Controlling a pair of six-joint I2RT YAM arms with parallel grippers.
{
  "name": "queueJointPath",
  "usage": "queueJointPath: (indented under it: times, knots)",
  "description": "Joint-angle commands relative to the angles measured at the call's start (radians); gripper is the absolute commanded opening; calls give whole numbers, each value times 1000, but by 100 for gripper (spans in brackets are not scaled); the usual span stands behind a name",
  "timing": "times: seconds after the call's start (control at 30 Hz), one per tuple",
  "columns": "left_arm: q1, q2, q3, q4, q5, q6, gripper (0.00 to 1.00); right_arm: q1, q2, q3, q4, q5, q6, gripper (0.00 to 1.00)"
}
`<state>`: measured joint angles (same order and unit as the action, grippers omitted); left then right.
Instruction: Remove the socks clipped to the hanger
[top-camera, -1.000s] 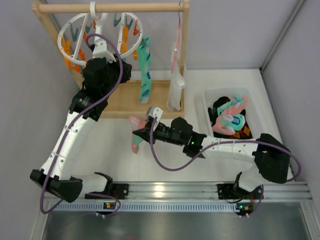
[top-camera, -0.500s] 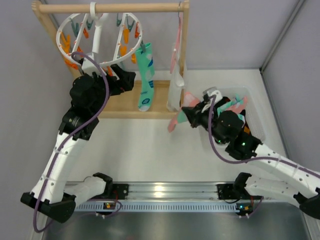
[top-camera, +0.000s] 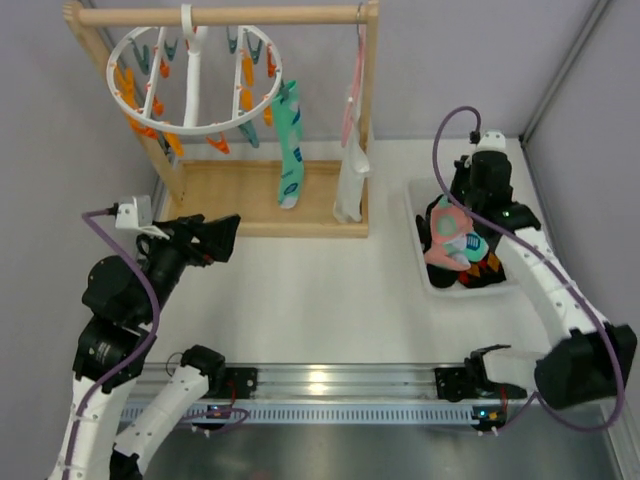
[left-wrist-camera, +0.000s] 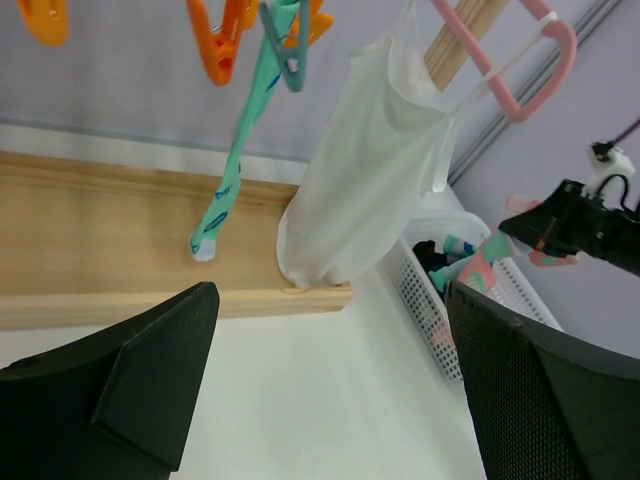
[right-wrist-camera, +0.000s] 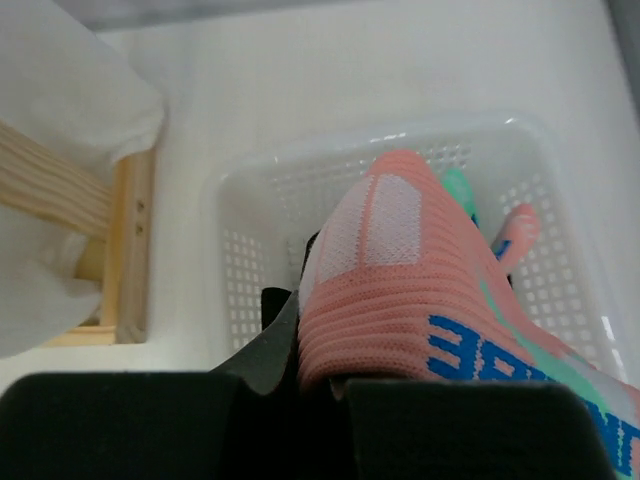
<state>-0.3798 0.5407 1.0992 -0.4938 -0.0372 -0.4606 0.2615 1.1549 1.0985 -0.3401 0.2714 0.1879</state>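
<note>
The white ring hanger (top-camera: 197, 129) hangs from the wooden rack's top bar, with orange and teal clips. One mint-green sock (top-camera: 289, 148) (left-wrist-camera: 232, 177) is still clipped at the ring's right side. My left gripper (top-camera: 222, 238) (left-wrist-camera: 330, 400) is open and empty, raised in front of the left part of the rack's base, its fingers (left-wrist-camera: 150, 385) wide apart. My right gripper (top-camera: 458, 205) (right-wrist-camera: 335, 385) is shut on a pink sock (right-wrist-camera: 420, 290) (top-camera: 445, 238) over the white basket (top-camera: 420, 262) (right-wrist-camera: 245, 260), where other socks lie.
A long white-pink cloth (top-camera: 352, 160) (left-wrist-camera: 365, 170) hangs on a pink hanger at the rack's right post. The wooden rack base (top-camera: 250, 195) (left-wrist-camera: 90, 240) lies behind my left gripper. Grey walls close in on the left, back and right.
My left gripper opened and drew back from the hanger to the near left. My right arm carried the pink sock from the table's middle to over the basket.
</note>
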Motion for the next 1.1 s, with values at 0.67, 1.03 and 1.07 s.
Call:
queueJointPath:
  times: [0.67,1.03,1.07]
  knots:
    - [2,-334,-159,-216,-240,108,98,-205,-42,-131,23,-278,122,99]
    - [2,-370,-220,-213,-331,63,99,241,-284,-203,329,-660,125,99]
    - [2,-374,-223,-213,-331,62,99,374,-270,-201,404,-634,113,99]
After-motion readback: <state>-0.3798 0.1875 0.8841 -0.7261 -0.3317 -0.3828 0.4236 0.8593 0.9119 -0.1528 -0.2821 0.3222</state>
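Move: Below the right hand, which still holds the pink sock, the middle of the white basket lies some 22 cm down and 6 cm to the right, hardly ahead or back. From that hand the white bag hangs about 23 cm left, 3 cm farther out and 5 cm lower. From the empty left hand the last green sock hangs roughly 26 cm ahead, 12 cm right and 14 cm lower, with the bag about 22 cm ahead, 26 cm right and 19 cm below. Plunging some 22 cm into the basket with fingers tipping about 30 degrees down, the right hand opens wide and lets go of the pink sock. It climbs back out just as far and a little higher, levels, then sweeps back and left towards the white bag, turning counter-clockwise. The left hand, open, sinks, moves left and draws back from the hanger. ##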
